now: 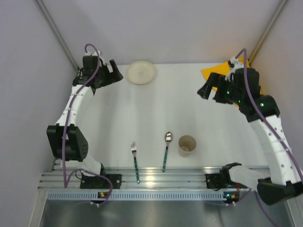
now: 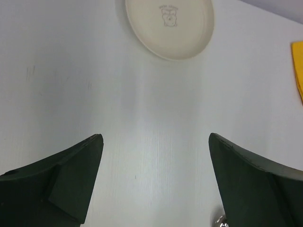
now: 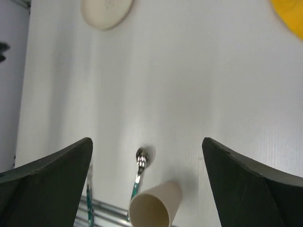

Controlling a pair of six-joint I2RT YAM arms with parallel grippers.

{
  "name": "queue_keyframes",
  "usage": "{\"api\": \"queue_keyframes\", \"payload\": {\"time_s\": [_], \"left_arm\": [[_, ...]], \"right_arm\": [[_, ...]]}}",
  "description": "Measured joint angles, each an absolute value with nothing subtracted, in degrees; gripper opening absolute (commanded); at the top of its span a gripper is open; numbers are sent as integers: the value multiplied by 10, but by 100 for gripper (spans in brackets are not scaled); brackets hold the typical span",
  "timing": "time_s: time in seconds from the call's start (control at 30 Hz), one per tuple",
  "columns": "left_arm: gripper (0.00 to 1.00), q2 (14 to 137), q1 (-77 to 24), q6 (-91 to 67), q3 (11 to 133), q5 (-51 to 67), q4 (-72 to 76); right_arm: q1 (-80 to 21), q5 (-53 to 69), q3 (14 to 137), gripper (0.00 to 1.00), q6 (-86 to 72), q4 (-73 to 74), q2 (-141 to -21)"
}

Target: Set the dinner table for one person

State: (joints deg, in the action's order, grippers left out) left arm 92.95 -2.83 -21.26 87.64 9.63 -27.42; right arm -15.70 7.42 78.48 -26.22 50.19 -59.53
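The white dinner table (image 1: 156, 113) carries a cream plate (image 1: 141, 72) at the back, also in the left wrist view (image 2: 169, 26) and the right wrist view (image 3: 106, 11). A fork (image 1: 135, 161), a spoon (image 1: 166, 150) and a cream cup (image 1: 187, 145) lie near the front rail; the right wrist view also shows the spoon (image 3: 140, 166) and cup (image 3: 154, 207). A yellow placemat (image 1: 220, 73) lies at the back right. My left gripper (image 1: 112, 71) is open and empty beside the plate. My right gripper (image 1: 212, 90) is open and empty, raised by the placemat.
A ribbed aluminium rail (image 1: 156, 182) runs along the near edge, with the arm bases on it. Grey walls close in the left, back and right sides.
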Motion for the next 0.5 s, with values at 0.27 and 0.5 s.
{"api": "queue_keyframes", "payload": {"time_s": [0.27, 0.5], "left_arm": [[99, 792, -47, -294, 738, 99, -303], [98, 678, -89, -320, 692, 106, -329]], "right_arm": [[-43, 37, 1096, 100, -226, 524, -971], [33, -2, 1333, 100, -210, 583, -1289]]}}
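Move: The yellow napkin lies about 38 cm ahead of the right hand, 26 cm to its right and 31 cm below; the mug is some 11 cm back, 7 cm left, 27 cm down, and the spoon 12 cm back, 17 cm left, 32 cm down. From the left hand, the fork is about 36 cm back, 9 cm right, the plate 29 cm ahead, 7 cm right, both 25 cm lower. Right hand, open, sweeps forward 27 cm, down and right towards the napkin; left draws back 13 cm towards the fork. ##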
